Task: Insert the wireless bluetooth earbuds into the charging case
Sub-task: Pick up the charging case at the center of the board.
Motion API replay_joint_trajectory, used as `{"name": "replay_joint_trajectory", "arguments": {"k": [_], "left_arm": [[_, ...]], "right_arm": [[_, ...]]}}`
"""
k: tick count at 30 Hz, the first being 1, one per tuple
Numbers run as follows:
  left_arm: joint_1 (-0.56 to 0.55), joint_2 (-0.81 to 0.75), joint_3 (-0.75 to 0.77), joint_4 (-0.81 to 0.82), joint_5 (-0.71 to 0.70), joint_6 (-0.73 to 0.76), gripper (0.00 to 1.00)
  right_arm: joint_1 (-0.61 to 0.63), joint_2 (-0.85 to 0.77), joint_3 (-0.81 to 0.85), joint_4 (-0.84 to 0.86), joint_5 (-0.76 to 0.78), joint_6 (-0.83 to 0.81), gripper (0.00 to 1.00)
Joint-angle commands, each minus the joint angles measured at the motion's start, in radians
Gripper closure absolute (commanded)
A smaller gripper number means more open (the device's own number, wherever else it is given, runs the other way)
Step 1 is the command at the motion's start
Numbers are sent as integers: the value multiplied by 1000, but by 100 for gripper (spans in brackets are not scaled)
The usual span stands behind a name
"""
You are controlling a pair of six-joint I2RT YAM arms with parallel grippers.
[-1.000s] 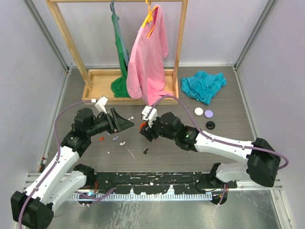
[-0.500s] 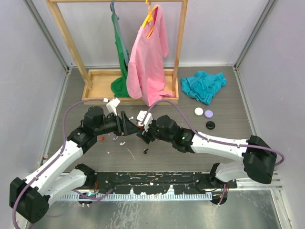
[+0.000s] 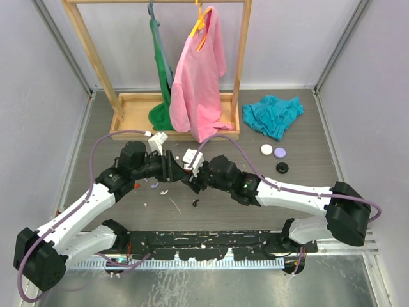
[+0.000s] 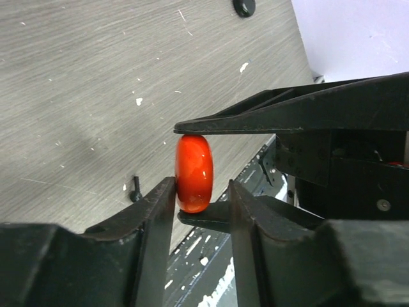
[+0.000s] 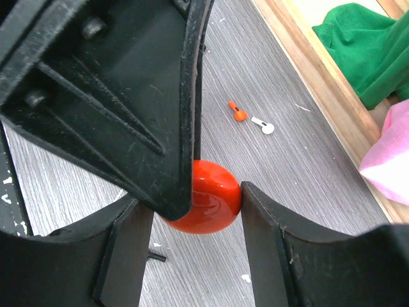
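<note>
The red charging case [image 4: 193, 173] hangs above the table, closed, with my right gripper [image 5: 192, 198] shut on it across its width. My left gripper [image 4: 201, 185] straddles the same case from the other side. One of its fingers touches the case and the other stands a little off, so it is open. On the table beyond lie a red earbud [image 5: 237, 112] and a white earbud [image 5: 262, 125]. A black earbud [image 4: 135, 189] lies below the case, and a lilac earbud [image 3: 154, 185] sits near the left arm. In the top view both grippers meet mid-table [image 3: 182, 173].
White [image 3: 266, 149], lilac [image 3: 279, 152] and black [image 3: 282, 167] cases lie at the right. A teal cloth [image 3: 273, 114] lies behind them. A wooden rack [image 3: 172, 121] with green and pink garments stands at the back. White scraps dot the table near the earbuds.
My left arm has swung right and brought its gripper around the red case, its jaws narrowing. The right gripper has kept its hold and shifted slightly left.
</note>
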Motion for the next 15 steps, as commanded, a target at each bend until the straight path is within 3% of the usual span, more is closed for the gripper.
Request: {"name": "replay_joint_trajectory", "arguments": {"k": [1, 7, 12, 15], "left_arm": [[-13, -4, 51, 3, 10, 40, 64], [-18, 5, 73, -27, 20, 73, 79], [-18, -14, 121, -104, 2, 141, 90], [-18, -31, 164, -169, -12, 200, 92]], "right_arm": [[4, -18, 14, 102, 4, 5, 45], [4, -22, 4, 121, 4, 12, 40], [4, -46, -9, 133, 4, 16, 24], [3, -78, -27, 132, -18, -4, 17]]}}
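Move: The red charging case sits in the right fingertips, at the right hand point, and about 1 cm to the right of the left hand point, between that hand's still-open fingers. From the left hand, the black earbud lies on the table some 9 cm back, 4 cm right and 16 cm below; the white earbud lies about 4 cm ahead, 3 cm left, with the orange earbud about 2 cm farther left and 1 cm nearer. Left fingers close and pinch the charging case, nearly in place; then the right fingers open, rising about 1 cm. ##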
